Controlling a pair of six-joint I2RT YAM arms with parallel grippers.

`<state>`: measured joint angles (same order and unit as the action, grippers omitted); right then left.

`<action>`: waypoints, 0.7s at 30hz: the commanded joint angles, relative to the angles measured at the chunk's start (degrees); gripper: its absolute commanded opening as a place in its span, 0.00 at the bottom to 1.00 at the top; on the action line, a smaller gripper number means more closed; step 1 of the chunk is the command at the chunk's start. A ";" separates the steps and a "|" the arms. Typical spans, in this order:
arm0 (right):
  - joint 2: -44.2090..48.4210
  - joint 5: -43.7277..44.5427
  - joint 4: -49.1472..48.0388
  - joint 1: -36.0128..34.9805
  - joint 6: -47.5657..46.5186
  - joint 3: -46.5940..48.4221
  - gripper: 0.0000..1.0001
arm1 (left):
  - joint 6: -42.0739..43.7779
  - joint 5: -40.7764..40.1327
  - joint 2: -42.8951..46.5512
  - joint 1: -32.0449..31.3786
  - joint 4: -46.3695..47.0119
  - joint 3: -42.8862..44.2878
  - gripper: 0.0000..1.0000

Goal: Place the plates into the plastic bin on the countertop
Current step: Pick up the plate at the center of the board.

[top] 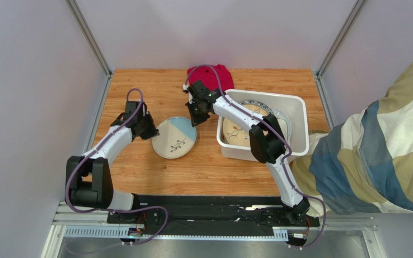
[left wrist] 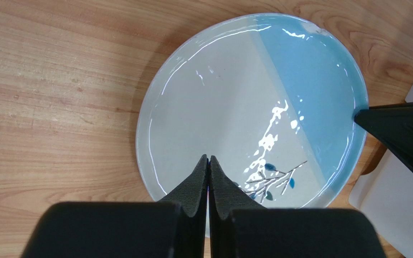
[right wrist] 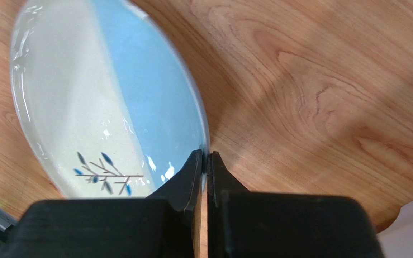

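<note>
A cream-and-blue plate (top: 175,138) with a leaf sprig lies on the countertop (top: 155,94), left of the plastic bin (top: 299,127). My right gripper (top: 195,119) is shut on this plate's upper right rim; in the right wrist view the rim (right wrist: 199,121) runs into the slit between the fingertips (right wrist: 191,171). My left gripper (top: 151,130) is at the plate's left edge, shut, its tips (left wrist: 200,172) over the cream part of the plate (left wrist: 219,107) with nothing between them. Other plates (top: 240,132) lie in the bin.
A folded red cloth (top: 214,75) lies at the back behind the right arm. A large striped cloth lies at the right, beside the bin. Metal frame posts and walls edge the countertop left and right.
</note>
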<state>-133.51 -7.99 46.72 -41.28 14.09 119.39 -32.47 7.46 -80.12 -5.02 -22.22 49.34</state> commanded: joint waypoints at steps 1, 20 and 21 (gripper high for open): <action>3.96 -0.80 -0.23 -0.56 0.50 1.72 0.00 | 0.04 0.89 1.02 -0.08 0.43 1.19 0.00; 10.29 0.96 -0.05 -0.29 1.38 0.05 0.00 | -1.90 -3.07 1.63 -0.08 -2.75 -2.23 0.67; 10.99 0.96 -0.05 -0.30 1.47 -0.12 0.00 | -1.98 -2.37 1.80 -0.08 -1.35 -3.02 0.67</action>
<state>-129.25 -7.68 47.79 -41.56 15.00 118.85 -33.80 3.86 -80.38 -5.02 -25.78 47.70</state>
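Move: The plate hangs by its right rim from the right hand's shut fingers; its middle lies some 8 cm to that hand's left, 4 cm back and 2 cm below. From the left hand, shut on nothing above the left rim, the plate's middle is about 6 cm right, 1 cm ahead and 4 cm below. The bin's middle stands roughly 28 cm right of the right hand, level with it; the red cloth lies about 21 cm ahead and 7 cm right of it, 4 cm lower. The plate's right rim stays pinched in the right hand, which barely shifts at first and then lifts it about 3 cm. Meanwhile the left hand opens its fingers about two-thirds and eases back, down and a little left, some 3 cm in all, tipping slightly further down, to bring the open jaws over the plate's left rim without visibly touching it. ##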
